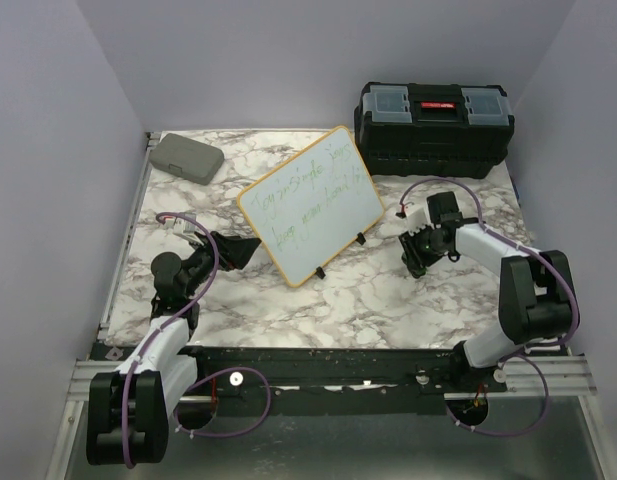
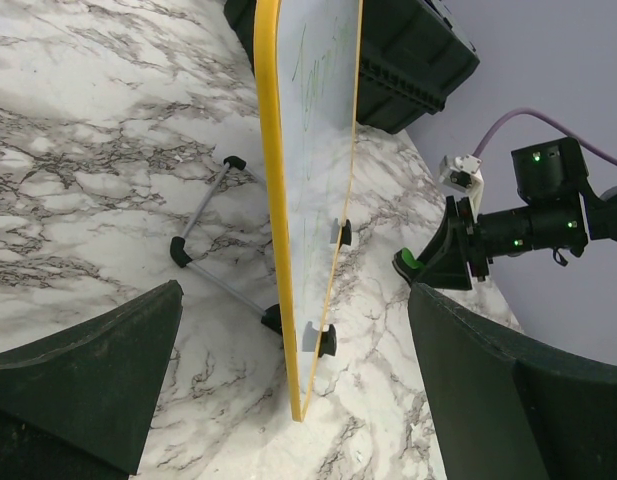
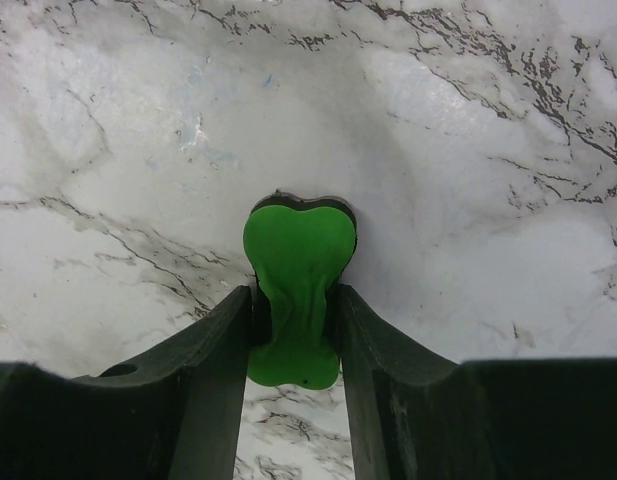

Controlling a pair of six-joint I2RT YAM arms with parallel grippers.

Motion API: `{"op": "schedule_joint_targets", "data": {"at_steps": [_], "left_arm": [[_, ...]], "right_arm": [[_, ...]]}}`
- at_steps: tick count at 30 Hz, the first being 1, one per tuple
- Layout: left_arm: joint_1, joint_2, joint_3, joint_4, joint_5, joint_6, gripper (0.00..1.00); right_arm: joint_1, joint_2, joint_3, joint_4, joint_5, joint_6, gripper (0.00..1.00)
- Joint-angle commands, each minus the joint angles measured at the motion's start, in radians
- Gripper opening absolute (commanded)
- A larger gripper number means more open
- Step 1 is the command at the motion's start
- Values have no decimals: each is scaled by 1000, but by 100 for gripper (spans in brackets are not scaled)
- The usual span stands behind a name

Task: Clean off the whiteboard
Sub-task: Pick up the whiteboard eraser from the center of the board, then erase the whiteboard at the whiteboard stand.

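Note:
The whiteboard stands upright on its feet mid-table, yellow-framed, with faint green handwriting on its face. In the left wrist view I see the whiteboard nearly edge-on. My left gripper is open at the board's left end, and the board's side edge lies between the wide-apart fingers without touching them. My right gripper is to the right of the board, pointing down at the table. It is closing on a small green eraser, also seen as a green tip in the left wrist view.
A black toolbox stands at the back right. A flat grey case lies at the back left. The board's metal stand leg reaches out behind it on the marble table. Walls close in on both sides.

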Motion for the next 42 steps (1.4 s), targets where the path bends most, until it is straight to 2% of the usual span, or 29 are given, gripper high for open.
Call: {"op": "schedule_joint_targets", "data": {"at_steps": [1,3,7,11,18,22,24,28,31,36,42], "left_arm": [[6,6,3,25,7,5,94],[5,10,3,28,9,3,94],[6,7,2,31,11,0,94],[6,5,0,30,9,1,94],[5,-10,3,14,-14,-1,94],[5,-10,3,3,-35,2,94],[5,-9,3,-3,-45,2,94],[5,16,3,13,-74,-11,92],[5,74,5,102,-67,-51,87],[-4,212,5,275,-46,-101,72],[-17,426,-22,583,-12,-202,57]], "right_arm": [[-5,26,17,4,15,1,41],[-4,35,20,5,15,0,37],[-4,27,27,0,5,-5,12],[-4,-42,37,-15,-48,-15,1],[-4,-200,104,-50,-319,-57,1],[7,-205,173,-1,-520,-28,1],[35,-193,203,67,-552,16,1],[139,-164,251,243,-500,119,1],[222,-118,308,322,-430,164,1],[318,-1,460,322,-354,215,1],[415,77,541,337,-273,250,1]]}}
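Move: The whiteboard eraser sits right between the right fingers, its middle about 1 cm below the fingertips. From the right hand the whiteboard's middle is about 28 cm left, 9 ahead and 11 up, and the black toolbox some 35 cm ahead, 2 right and 8 up. From the left hand the whiteboard's middle is about 14 cm right, 11 ahead and 5 below, and the eraser some 42 right, 3 ahead and 16 below. Right hand pinches the eraser, lifting it 23 cm and 24 left towards the whiteboard; left eases forward-down, closing partly. ##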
